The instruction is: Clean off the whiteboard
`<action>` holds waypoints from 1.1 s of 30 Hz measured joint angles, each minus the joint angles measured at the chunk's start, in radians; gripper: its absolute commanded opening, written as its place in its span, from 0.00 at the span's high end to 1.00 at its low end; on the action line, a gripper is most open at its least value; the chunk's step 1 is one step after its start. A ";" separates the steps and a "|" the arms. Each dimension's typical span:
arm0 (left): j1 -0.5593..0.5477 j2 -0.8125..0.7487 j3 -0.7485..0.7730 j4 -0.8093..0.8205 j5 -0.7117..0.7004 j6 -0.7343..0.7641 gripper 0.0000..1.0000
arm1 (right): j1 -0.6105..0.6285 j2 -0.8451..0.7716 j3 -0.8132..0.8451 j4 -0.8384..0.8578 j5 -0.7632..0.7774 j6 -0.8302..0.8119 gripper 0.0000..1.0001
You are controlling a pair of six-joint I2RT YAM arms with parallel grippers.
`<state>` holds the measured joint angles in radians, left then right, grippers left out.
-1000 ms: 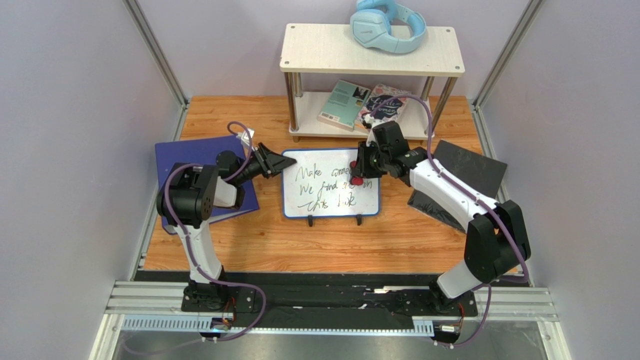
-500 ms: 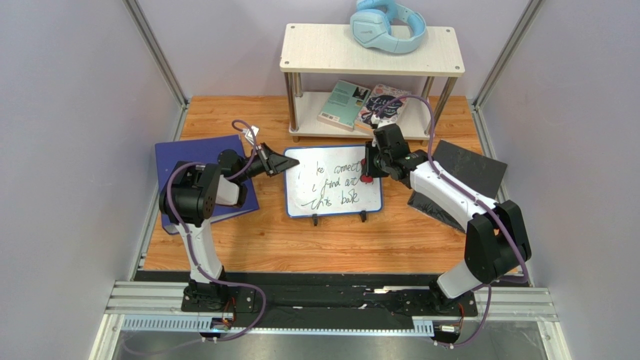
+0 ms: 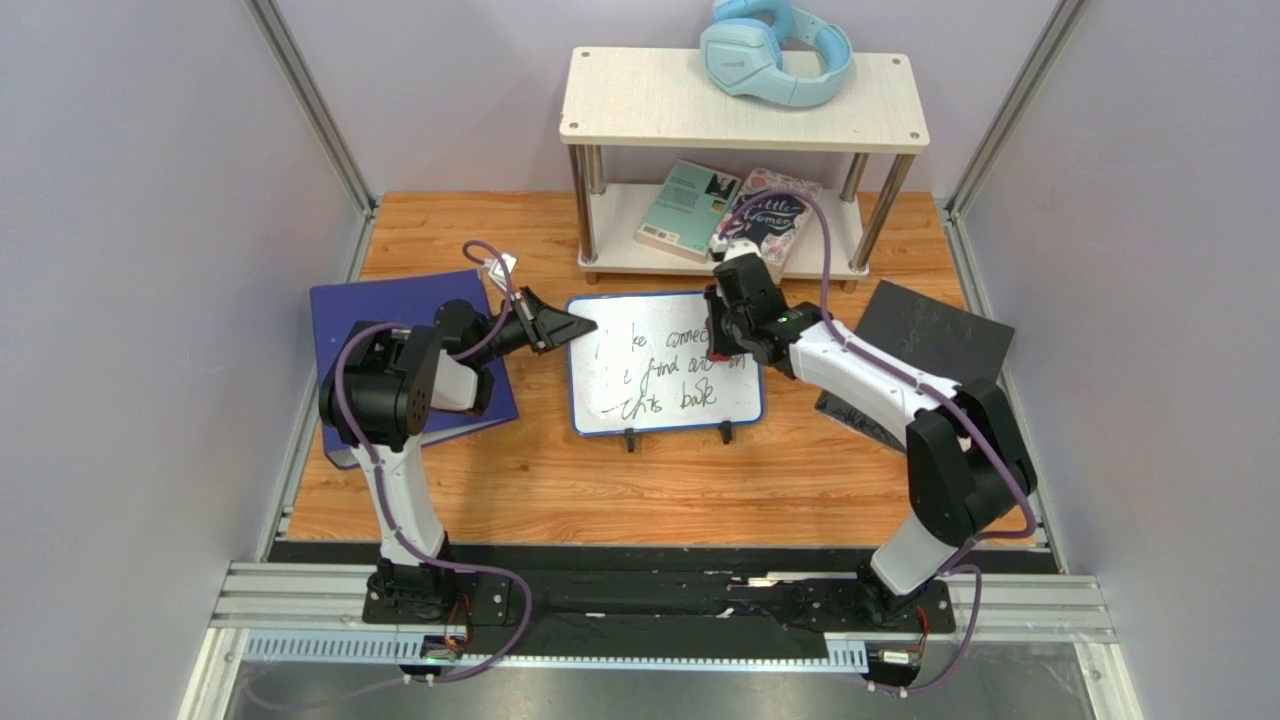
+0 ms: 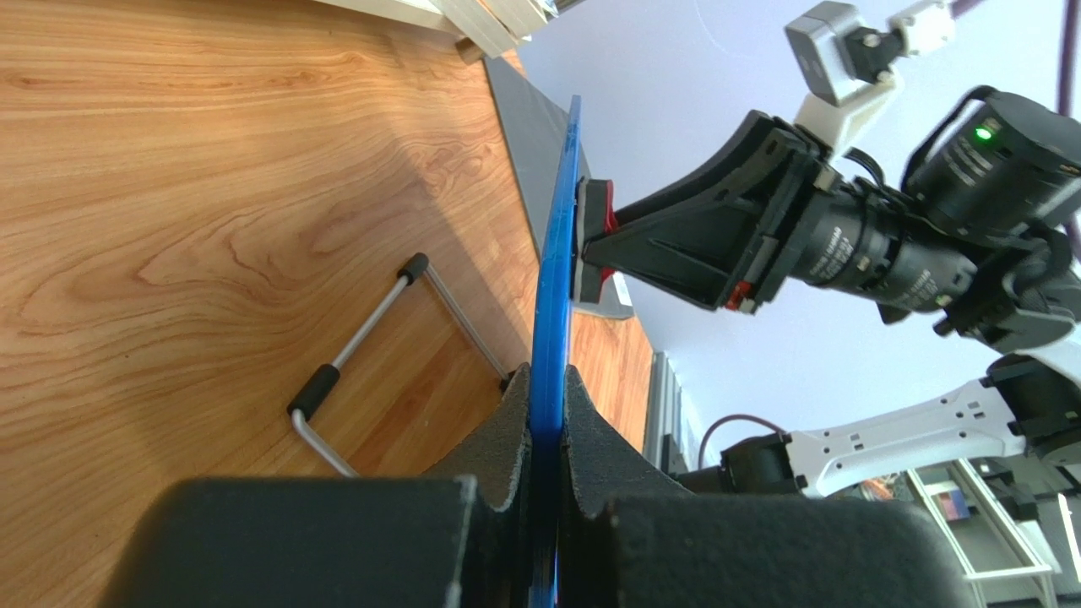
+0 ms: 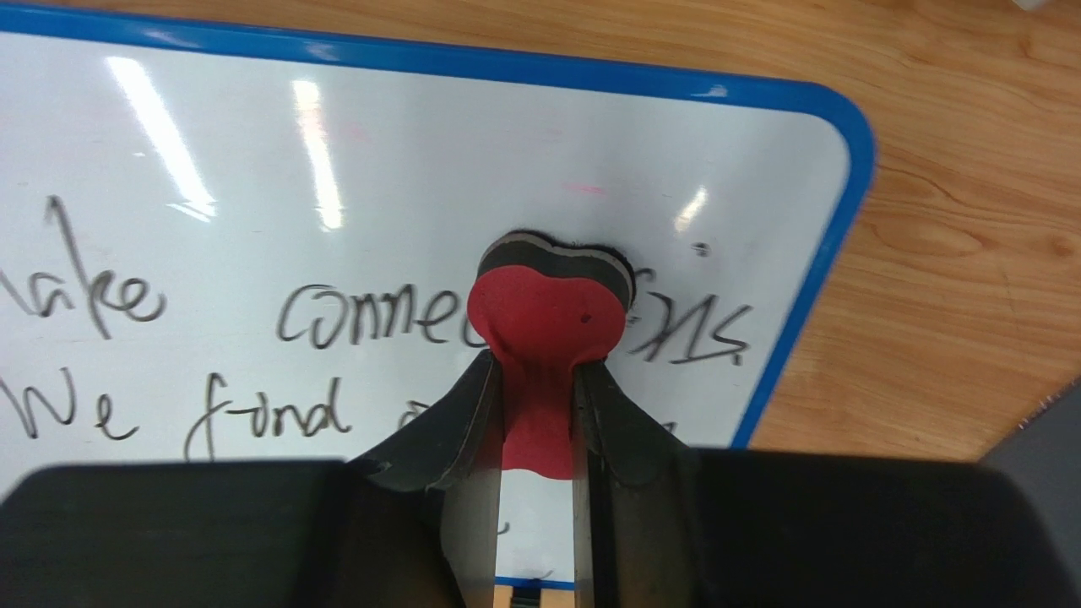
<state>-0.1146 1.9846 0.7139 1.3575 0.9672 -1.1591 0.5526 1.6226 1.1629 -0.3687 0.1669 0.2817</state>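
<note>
The whiteboard [image 3: 669,375], white with a blue frame and dark handwriting, stands propped on a stand at the middle of the wooden table. My left gripper [image 3: 576,323] is shut on its left edge; in the left wrist view the blue frame [image 4: 555,253] runs up between the pinched fingertips [image 4: 518,418]. My right gripper [image 5: 533,370] is shut on a red eraser [image 5: 548,317], which presses on the whiteboard [image 5: 381,165] over the first line of writing, near the upper right corner. In the top view the eraser [image 3: 718,351] is mostly hidden under the right gripper [image 3: 724,338].
A dark blue binder [image 3: 376,308] lies under the left arm. A black flat board [image 3: 932,338] lies right of the whiteboard. At the back stands a small shelf [image 3: 744,98] with blue headphones [image 3: 774,53] on top and books [image 3: 729,210] below.
My left gripper has closed on the whiteboard's left edge, and the board has shifted slightly right. The right gripper with the eraser has moved a little left over the board.
</note>
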 measured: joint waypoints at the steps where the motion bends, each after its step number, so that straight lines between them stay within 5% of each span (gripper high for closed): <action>1: -0.001 0.001 0.000 0.000 0.000 0.000 1.00 | 0.018 0.010 0.007 0.006 0.005 -0.003 1.00; 17: 0.008 0.015 0.000 0.005 0.008 0.001 1.00 | 0.378 0.317 0.393 -0.023 0.161 -0.015 1.00; 25: 0.002 0.016 0.004 0.006 0.006 0.000 1.00 | 0.348 0.290 0.365 -0.031 0.161 0.011 1.00; 33: -0.002 0.016 0.008 0.005 -0.001 -0.016 1.00 | 0.138 0.177 0.262 -0.028 0.112 0.013 1.00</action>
<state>-0.1162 2.0006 0.7216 1.3624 0.9665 -1.1751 0.6910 1.7996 1.4246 -0.3965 0.2790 0.2943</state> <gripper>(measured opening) 0.030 0.229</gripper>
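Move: The wrist of the right hand already holds the eraser on the board; the word "Make" lies about 15 cm to its left, level fore and aft, some 2 cm below. The left gripper on the board's left edge is roughly 18 cm left and 2 cm farther out, the board's middle some 7 cm left and 3 cm back. From the left hand, "Make" is about 3 cm back and 4 cm to the right. Sweep the right hand fast to the left with the eraser kept on the whiteboard, about 17 cm along the top line towards the left gripper and slightly back, turning some 15 degrees counter-clockwise. Then come back right about 10 cm while sliding forward some 5 cm towards the top rim, undoing the turn. Keep the left gripper still, pinching the board's left edge. ##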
